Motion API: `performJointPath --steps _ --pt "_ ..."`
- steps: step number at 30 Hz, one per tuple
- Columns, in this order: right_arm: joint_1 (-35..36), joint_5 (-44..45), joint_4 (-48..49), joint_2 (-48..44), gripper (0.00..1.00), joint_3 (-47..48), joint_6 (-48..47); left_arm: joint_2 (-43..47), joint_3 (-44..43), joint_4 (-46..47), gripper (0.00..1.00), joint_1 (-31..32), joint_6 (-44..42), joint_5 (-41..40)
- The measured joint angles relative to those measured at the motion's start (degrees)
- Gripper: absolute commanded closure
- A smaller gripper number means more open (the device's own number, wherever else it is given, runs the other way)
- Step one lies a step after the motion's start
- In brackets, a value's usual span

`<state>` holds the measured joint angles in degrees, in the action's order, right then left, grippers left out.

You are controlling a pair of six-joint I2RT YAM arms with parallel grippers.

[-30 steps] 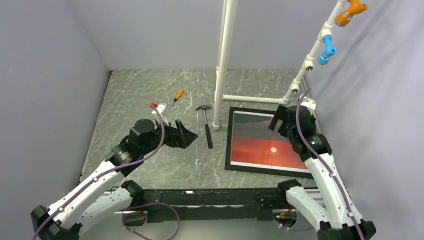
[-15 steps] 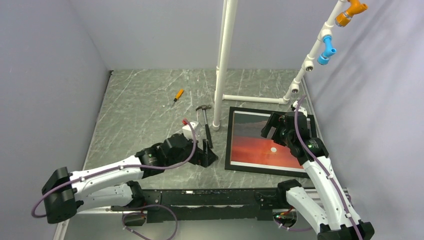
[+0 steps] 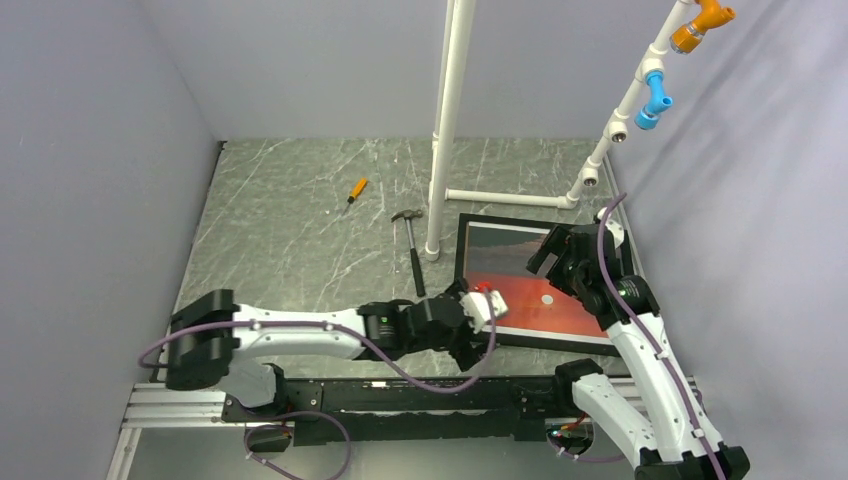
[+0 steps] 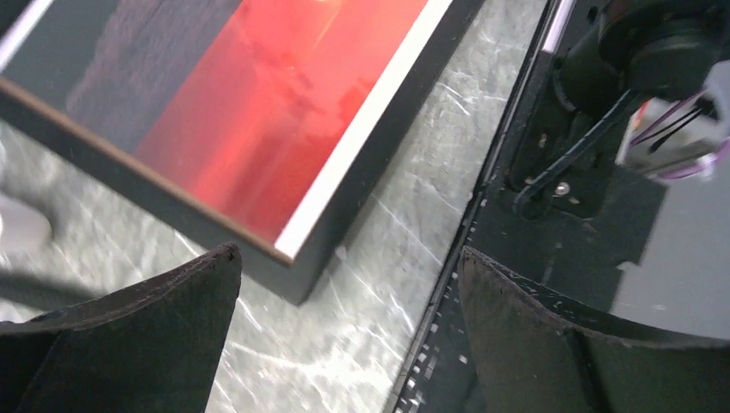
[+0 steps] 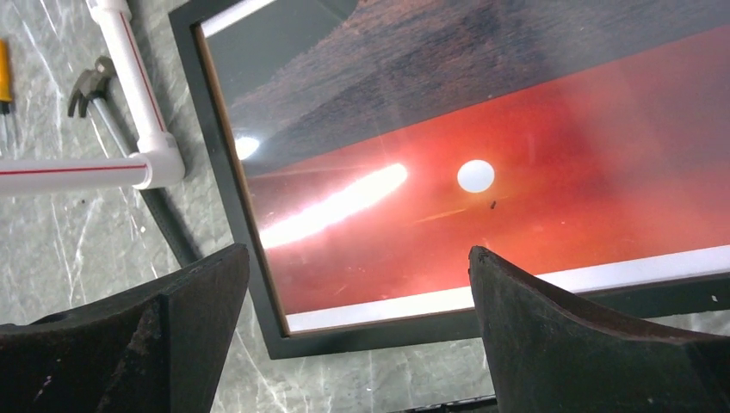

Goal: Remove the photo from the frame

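Observation:
The frame (image 3: 540, 343) lies flat at the right of the table, thin and black, with the photo (image 3: 520, 295) in it face up, red sky and a small white sun. My left gripper (image 3: 468, 345) hangs open over the frame's near left corner. In the left wrist view that corner of the frame (image 4: 360, 172) and the photo (image 4: 258, 112) sit just ahead of the open left gripper (image 4: 349, 252), apart from both fingers. My right gripper (image 3: 548, 255) hovers open above the photo's far half. Its own view shows the photo (image 5: 534, 198) and the frame (image 5: 228, 172) below the right gripper (image 5: 360, 250).
A black-handled hammer (image 3: 410, 250) lies left of the frame beside the upright white pipe (image 3: 445, 130). An orange-handled screwdriver (image 3: 354, 190) lies farther back. A low white pipe (image 3: 500, 197) runs behind the frame. The black base rail (image 3: 400, 385) borders the near edge.
My left arm has swung right and toward the near edge, from mid-table to the frame's near left corner. The right gripper has shifted slightly over the photo. Both stay open.

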<state>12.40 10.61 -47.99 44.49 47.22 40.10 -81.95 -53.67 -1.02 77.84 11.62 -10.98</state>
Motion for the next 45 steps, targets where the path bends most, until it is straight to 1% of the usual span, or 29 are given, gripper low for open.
performJointPath --steps 3,5,11,12,14,17,21,26,31,35,38,42,44,45 --pt "0.02 2.03 -1.79 -1.36 0.0 2.01 0.02 -5.92 -3.3 1.09 0.07 0.57 -8.7 0.57" --pt "0.02 4.42 -2.91 -3.87 0.0 4.11 0.04 -9.7 -4.42 1.2 0.07 0.57 -13.7 0.96" --pt "0.0 11.93 -4.24 -12.85 0.0 11.52 -0.33 -20.83 -9.9 0.83 0.09 0.57 -21.64 1.46" --pt "0.0 12.63 -4.26 -14.16 0.0 12.07 -0.59 -22.16 -10.51 0.9 0.1 0.57 -22.58 1.51" --pt "0.0 13.97 -4.26 -17.07 0.0 12.68 -1.09 -23.91 -11.15 1.25 0.17 0.57 -24.02 1.49" --pt "0.0 14.95 -4.83 -18.6 0.0 12.61 -1.31 -26.47 -12.41 1.81 0.24 0.57 -25.99 1.44" --pt "0.0 14.78 -5.57 -17.64 0.0 11.17 -1.27 -29.38 -14.1 3.17 0.38 0.57 -27.67 1.16" --pt "0.0 14.08 -5.92 -16.26 0.0 8.44 -0.87 -30.51 -14.51 3.69 0.48 0.57 -28.94 0.96" --pt "0.0 13.14 -6.01 -14.08 0.0 7.34 0.13 -30.51 -14.51 4.26 0.63 0.59 -28.87 1.03" --pt "0.0 12.31 -5.99 -9.03 0.0 6.71 1.16 -30.6 -14.51 4.15 0.73 0.94 -28.85 0.98" --pt "0.0 11.23 -6.08 -4.09 0.0 6.36 1.97 -30.71 -14.82 3.58 0.84 1.14 -28.76 0.83" --pt "-0.13 10.78 -6.08 1.07 0.0 6.21 3.15 -30.71 -15.02 3.17 0.93 1.2 -28.5 0.7" --pt "-1.86 9.9 -5.95 3.34 0.0 5.6 3.72 -30.71 -15.15 2.91 0.98 1.2 -28.26 0.61" --pt "-4.35 8.74 -5.9 4.59 0.0 5.31 3.69 -30.71 -15.28 2.69 1.0 1.2 -28.15 0.59"
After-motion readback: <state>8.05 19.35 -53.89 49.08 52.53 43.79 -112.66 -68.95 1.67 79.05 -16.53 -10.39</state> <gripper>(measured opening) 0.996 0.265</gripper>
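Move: The frame's near rail, a hand's breadth in from its left corner, is what the left hand goes for: about 7 cm to its right, 2 cm ahead and 12 cm below. The frame's middle lies some 18 cm ahead and 20 cm right; the white pipe's foot about 26 cm ahead and 9 cm left, with the hammer just left of it. From the right hand that rail spot is roughly 9 cm back, 9 cm left and 15 cm below. The frame's near rail is pinched by the left hand, which comes in wide open, sinks about 12 cm and goes 7 cm right and slightly forward, rolling some 35 degrees about its fingers to straddle the rail; it then stays there and closes. The open right hand swings up about 14 cm, slightly back and right, then sinks to its old height over the frame, ending 4 cm farther right. ##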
